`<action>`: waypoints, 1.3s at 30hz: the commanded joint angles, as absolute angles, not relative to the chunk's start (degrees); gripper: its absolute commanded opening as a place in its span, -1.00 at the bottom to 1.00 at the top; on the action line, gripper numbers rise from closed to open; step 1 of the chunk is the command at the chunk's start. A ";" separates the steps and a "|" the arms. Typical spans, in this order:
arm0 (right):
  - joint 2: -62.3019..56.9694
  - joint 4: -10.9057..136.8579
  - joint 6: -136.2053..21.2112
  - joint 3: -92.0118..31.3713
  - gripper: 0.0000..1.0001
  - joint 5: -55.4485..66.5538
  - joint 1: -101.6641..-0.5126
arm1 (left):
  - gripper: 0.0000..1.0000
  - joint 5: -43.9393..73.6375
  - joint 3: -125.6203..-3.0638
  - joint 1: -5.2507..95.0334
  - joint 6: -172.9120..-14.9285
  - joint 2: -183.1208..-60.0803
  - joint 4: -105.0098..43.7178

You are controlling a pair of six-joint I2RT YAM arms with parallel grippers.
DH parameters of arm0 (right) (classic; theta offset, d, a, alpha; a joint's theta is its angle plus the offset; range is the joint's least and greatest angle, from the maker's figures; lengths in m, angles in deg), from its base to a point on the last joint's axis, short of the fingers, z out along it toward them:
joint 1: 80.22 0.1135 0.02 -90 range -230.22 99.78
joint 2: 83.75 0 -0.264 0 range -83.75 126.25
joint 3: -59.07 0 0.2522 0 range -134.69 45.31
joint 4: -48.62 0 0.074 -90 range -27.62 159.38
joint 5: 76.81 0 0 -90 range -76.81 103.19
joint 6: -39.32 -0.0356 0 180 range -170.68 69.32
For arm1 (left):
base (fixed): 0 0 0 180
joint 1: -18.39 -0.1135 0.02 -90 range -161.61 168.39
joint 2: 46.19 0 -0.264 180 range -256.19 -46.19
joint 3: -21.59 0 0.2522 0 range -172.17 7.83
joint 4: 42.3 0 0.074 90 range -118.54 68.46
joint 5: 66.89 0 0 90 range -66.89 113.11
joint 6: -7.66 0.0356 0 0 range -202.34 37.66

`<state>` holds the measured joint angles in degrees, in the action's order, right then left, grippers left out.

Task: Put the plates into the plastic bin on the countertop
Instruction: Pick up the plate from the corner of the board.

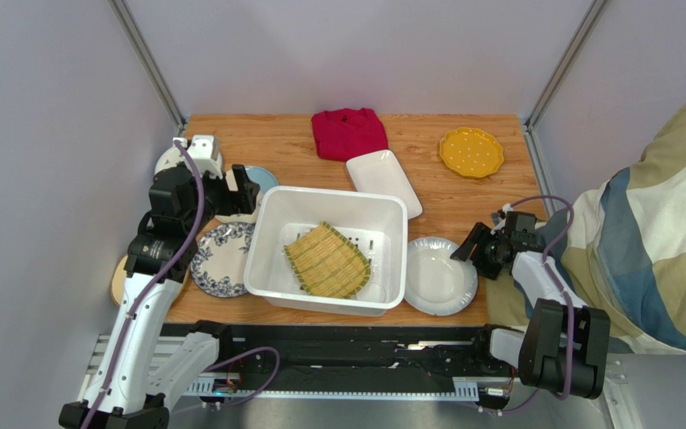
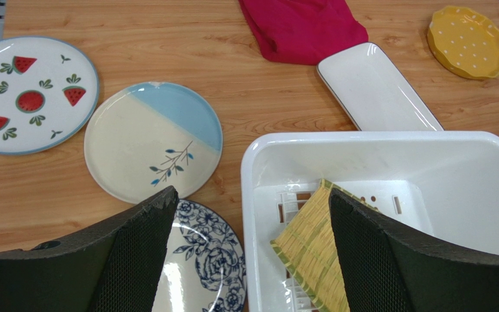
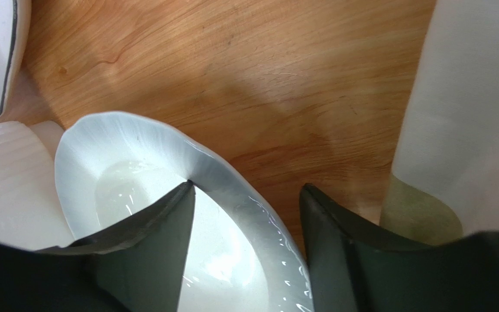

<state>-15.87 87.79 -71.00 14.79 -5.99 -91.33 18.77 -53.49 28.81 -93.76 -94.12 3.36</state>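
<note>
The white plastic bin (image 1: pixel 338 198) (image 2: pixel 389 140) stands mid-countertop (image 1: pixel 463 201) with a yellow woven mat (image 1: pixel 327 261) (image 2: pixel 307 247) lying in it. Just right of the bin lies a plain white round plate (image 1: pixel 436 277) (image 3: pixel 135 169). My right gripper (image 1: pixel 474 248) (image 3: pixel 245 192) straddles its right rim, one finger over the inside, the other outside, with a gap left. My left gripper (image 1: pixel 246 192) (image 2: pixel 249 201) hangs open over the bin's left wall. Around it lie a blue floral plate (image 2: pixel 206 253), a cream-and-blue plate (image 2: pixel 151 140) and a watermelon-print plate (image 2: pixel 27 94).
A white rectangular plate (image 1: pixel 384 181) and a folded red cloth (image 1: pixel 348 132) lie behind the bin. A yellow scalloped plate (image 1: pixel 471 152) sits at the back right. Patterned fabric (image 1: pixel 660 232) bulges against the table's right edge, close to my right arm.
</note>
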 commanded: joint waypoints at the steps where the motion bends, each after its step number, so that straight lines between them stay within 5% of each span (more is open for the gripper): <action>1: -15.37 86.11 -70.46 13.76 0.11 -6.58 -90.76 | 0.82 17.84 -53.26 29.03 -93.24 -94.18 1.60; 10: -19.14 87.34 -72.47 12.80 -0.13 0.01 -90.76 | 0.81 17.40 -53.17 29.03 -93.24 -94.45 1.52; 13: -20.73 86.99 -73.71 12.71 -0.41 -0.60 -90.76 | 0.81 17.31 -53.08 29.03 -93.24 -94.36 1.43; 24: -21.60 88.74 -74.59 12.98 -0.63 -3.95 -90.68 | 0.81 17.22 -52.99 29.03 -93.24 -94.27 1.25; 26: -24.40 91.19 -75.03 11.66 -0.84 -2.90 -90.76 | 0.81 17.05 -52.99 29.03 -93.33 -94.27 1.25; 39: -31.97 95.43 -75.73 6.03 -1.00 -5.70 -90.68 | 0.80 16.61 -52.91 29.03 -93.41 -94.53 1.08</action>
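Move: The right hand is low at the plate's right rim, one finger over the plate and the other outside it; the plate's middle is about 8 cm to the left, 2 cm back and 1 cm below. From this hand the white bin is centred roughly 35 cm left and 3 cm ahead, the rectangular white tray some 21 cm left and 21 cm ahead, and the yellow plate about 29 cm straight ahead. From the left hand, the white plate lies about 43 cm right, 10 cm back and 29 cm below. The right hand first stays low at the plate's right rim, creeping up little more than a centimetre while its fingers draw in around the rim to under half open. It then rises quickly to about 9 cm above its start, easing some 2 cm forward and tipping its fingers up by about 15 degrees, as the fingers snap nearly shut and pinch the thin rim between their tips. ##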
